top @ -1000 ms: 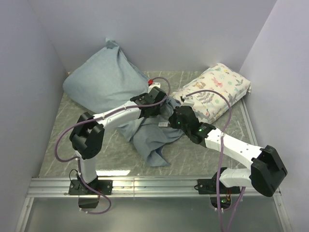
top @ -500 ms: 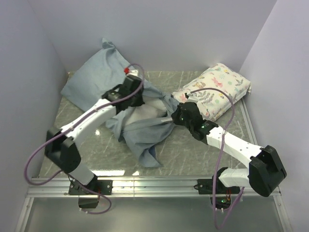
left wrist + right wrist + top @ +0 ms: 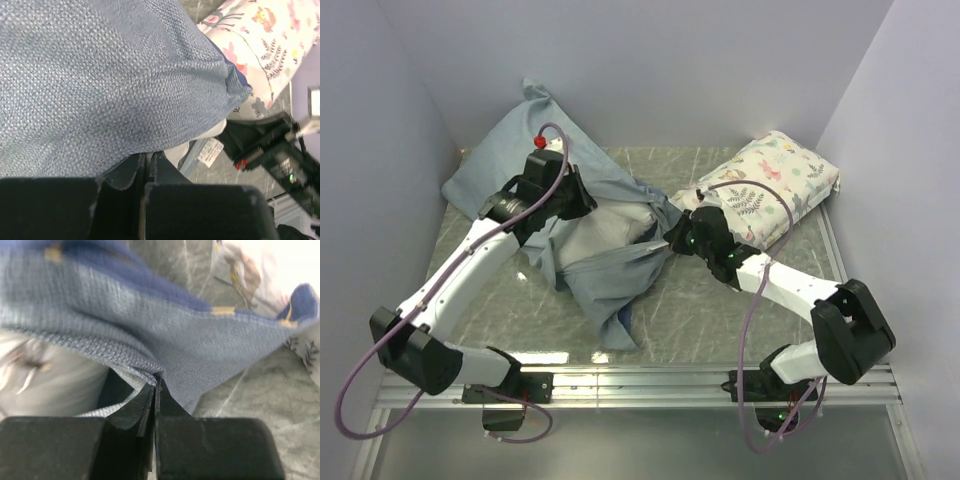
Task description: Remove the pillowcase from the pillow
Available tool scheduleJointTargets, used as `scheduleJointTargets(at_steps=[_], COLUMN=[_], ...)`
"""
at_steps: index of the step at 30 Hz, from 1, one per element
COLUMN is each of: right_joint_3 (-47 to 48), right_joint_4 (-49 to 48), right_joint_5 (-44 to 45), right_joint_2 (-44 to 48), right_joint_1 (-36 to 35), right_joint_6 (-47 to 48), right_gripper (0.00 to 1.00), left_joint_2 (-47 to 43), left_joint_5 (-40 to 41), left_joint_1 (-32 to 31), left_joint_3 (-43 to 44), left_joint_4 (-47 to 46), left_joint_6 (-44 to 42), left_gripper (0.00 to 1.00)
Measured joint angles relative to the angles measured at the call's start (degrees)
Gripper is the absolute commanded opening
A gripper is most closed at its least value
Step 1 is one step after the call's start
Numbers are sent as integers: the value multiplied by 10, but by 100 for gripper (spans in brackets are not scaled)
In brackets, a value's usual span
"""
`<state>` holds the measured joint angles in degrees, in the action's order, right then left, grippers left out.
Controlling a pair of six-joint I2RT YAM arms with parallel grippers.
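Observation:
The pillowcase [image 3: 505, 165] shows its grey-blue inner side and stretches from the back left corner to the table's middle. At its open mouth the white pillow [image 3: 610, 235] shows. My left gripper [image 3: 575, 200] is shut on the pillowcase's upper layer; in the left wrist view its fingertips [image 3: 148, 161] meet under the fabric [image 3: 100, 85]. My right gripper [image 3: 670, 237] is shut on the mouth's right edge. In the right wrist view that gripper [image 3: 156, 384] pinches the hem [image 3: 150, 335], with the pillow [image 3: 45, 382] blurred at the left.
A smaller pillow printed with flowers and leaves [image 3: 770, 185] lies at the back right, just behind my right gripper. Walls close in the left, back and right sides. A loose fold of pillowcase [image 3: 620, 320] trails toward the marbled table's front edge [image 3: 650, 345].
My left arm has swung from the centre to the back left with fabric in its jaws. The pillowcase has spread open and the white pillow has come into sight. The right gripper barely moved.

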<state>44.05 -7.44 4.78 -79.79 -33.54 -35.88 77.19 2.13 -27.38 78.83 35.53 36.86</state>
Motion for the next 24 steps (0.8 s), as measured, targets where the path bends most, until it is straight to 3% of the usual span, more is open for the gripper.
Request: scheduleJointTargets(at_steps=[11, 14, 20, 21, 24], right_joint_3=[173, 219, 259, 259, 254], right_joint_4=[72, 94, 116, 115, 111], right_joint_5=[-79, -117, -179, -184, -197], right_joint_2=[-118, -163, -200, -199, -190], right_joint_1=[26, 36, 53, 54, 59], right_joint_6=[5, 7, 19, 23, 35], right_gripper=[0, 7, 35, 44, 52], left_joint_2=[-122, -129, -143, -148, -156], left_joint_5=[-19, -21, -23, -23, -22], left_joint_1=[18, 19, 20, 20, 12], left_joint_3=[-97, -98, -108, -113, -123], left_joint_4=[-2, 5, 17, 17, 17], left_joint_6=[-19, -37, -61, -63, -64], left_gripper=[0, 0, 0, 0, 0])
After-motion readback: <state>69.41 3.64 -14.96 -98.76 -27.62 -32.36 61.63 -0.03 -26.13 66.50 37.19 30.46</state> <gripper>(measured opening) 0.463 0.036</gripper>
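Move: My left hand, pinching the pillowcase hem up high, has the bared end of the white pillow about 4 cm ahead, 2 cm to its right and some 19 cm below. From my right hand, shut on the case's near hem, that pillow end is roughly 14 cm left, 5 cm farther out and 5 cm lower. The patterned pillow's middle lies about 17 cm ahead and 21 cm right of my right hand; the case's loose tail, 10 cm back and 11 cm left, both near table level. I sweep my right hand forward and left about 8 cm, up in a shallow arc and down again, towards the white pillow's right end, bringing the near hem with it, then open the fingers about halfway there as the wrist turns a little counter-clockwise. Meanwhile my left hand keeps its pinch and draws its hem back and left by some 7 cm, mostly level. ##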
